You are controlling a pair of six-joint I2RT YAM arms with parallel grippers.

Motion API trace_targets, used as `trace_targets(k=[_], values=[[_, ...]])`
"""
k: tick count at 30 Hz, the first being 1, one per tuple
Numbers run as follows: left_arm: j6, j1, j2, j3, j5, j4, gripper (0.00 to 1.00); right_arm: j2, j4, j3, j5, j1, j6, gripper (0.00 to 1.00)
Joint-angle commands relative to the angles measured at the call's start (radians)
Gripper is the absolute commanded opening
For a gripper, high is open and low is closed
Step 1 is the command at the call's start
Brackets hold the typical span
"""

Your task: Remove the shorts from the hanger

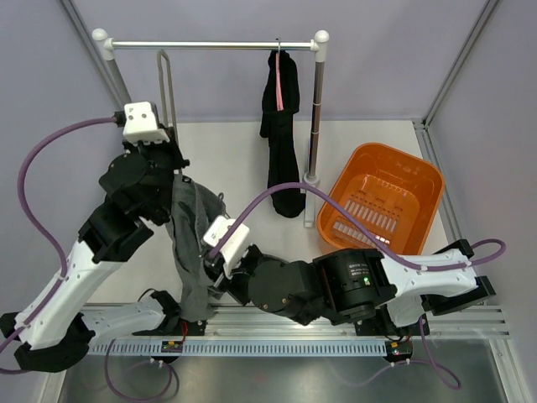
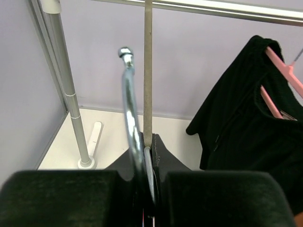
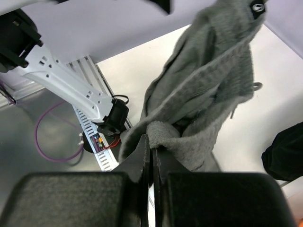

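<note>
The grey shorts (image 1: pixel 189 243) hang in a bunched column below my left gripper (image 1: pixel 172 172). In the left wrist view that gripper (image 2: pixel 150 156) is shut on the hanger's chrome hook (image 2: pixel 127 99), which rises up in front of the rack rail. The hanger's body is hidden under the cloth. My right gripper (image 1: pixel 216 273) holds the shorts. The right wrist view shows it (image 3: pixel 152 151) shut on a folded edge of the shorts (image 3: pixel 208 85), with the fabric draped over the right finger.
A black garment (image 1: pixel 281 126) on a pink hanger (image 2: pixel 284 66) hangs from the rack rail (image 1: pixel 210 44). The rack's right post (image 1: pixel 317 109) stands beside an orange basket (image 1: pixel 394 151) at the right. The rack's left post (image 2: pixel 71 94) is close to my left gripper.
</note>
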Motion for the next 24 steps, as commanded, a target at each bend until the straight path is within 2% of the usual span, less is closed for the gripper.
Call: trace_targets(k=[1,5,13,18,19,21,22,23,24], values=[[-0.094,0.104,0.059,0.085,0.185,-0.049,0.0,-0.009,-0.016,0.069,0.053,0.03,-0.048,0.0],[-0.125,0.234,0.123,0.17,0.278,-0.11,0.0,-0.021,-0.056,0.072,0.101,0.047,-0.04,0.0],[-0.206,0.423,0.152,0.186,0.459,-0.141,0.0,-0.137,-0.079,-0.003,0.168,0.067,-0.01,0.0],[-0.22,0.424,0.125,0.168,0.568,-0.165,0.0,-0.196,-0.082,0.031,0.432,0.066,-0.054,0.0],[-0.22,0.424,0.119,0.163,0.582,-0.181,0.0,-0.234,-0.017,0.026,0.472,0.064,-0.089,0.0],[-0.223,0.424,0.097,0.157,0.626,-0.199,0.0,-0.285,0.106,-0.018,0.578,0.05,-0.259,0.0],[-0.222,0.424,0.088,0.14,0.64,-0.208,0.0,-0.338,0.269,-0.039,0.599,0.021,-0.331,0.0],[-0.223,0.424,0.076,0.132,0.653,-0.214,0.0,-0.37,0.359,-0.064,0.616,0.001,-0.481,0.0],[-0.222,0.424,0.055,0.125,0.668,-0.22,0.0,-0.393,0.456,-0.108,0.616,-0.017,-0.554,0.0]])
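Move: The right hand pinches the grey shorts, whose middle lies about 8 cm ahead, 4 cm left and 8 cm below. The orange basket stands some 28 cm ahead of that hand, 43 cm to its right and 35 cm lower; the black shorts hang roughly 41 cm ahead, 15 cm right and 13 cm below. The left hand holds the hanger by its hook, with the grey shorts' middle about 17 cm back, 4 cm right and 12 cm below. Keeping its pinch on the grey shorts, the right hand first stays nearly put while the left, still gripping the hanger hook, drives forward about 6 cm and slightly down, swaying left and back again. Then the right hand sweeps away from the hanger towards the basket side, some 13 cm right, rising and reaching forward, and turns clockwise about 20 degrees. ##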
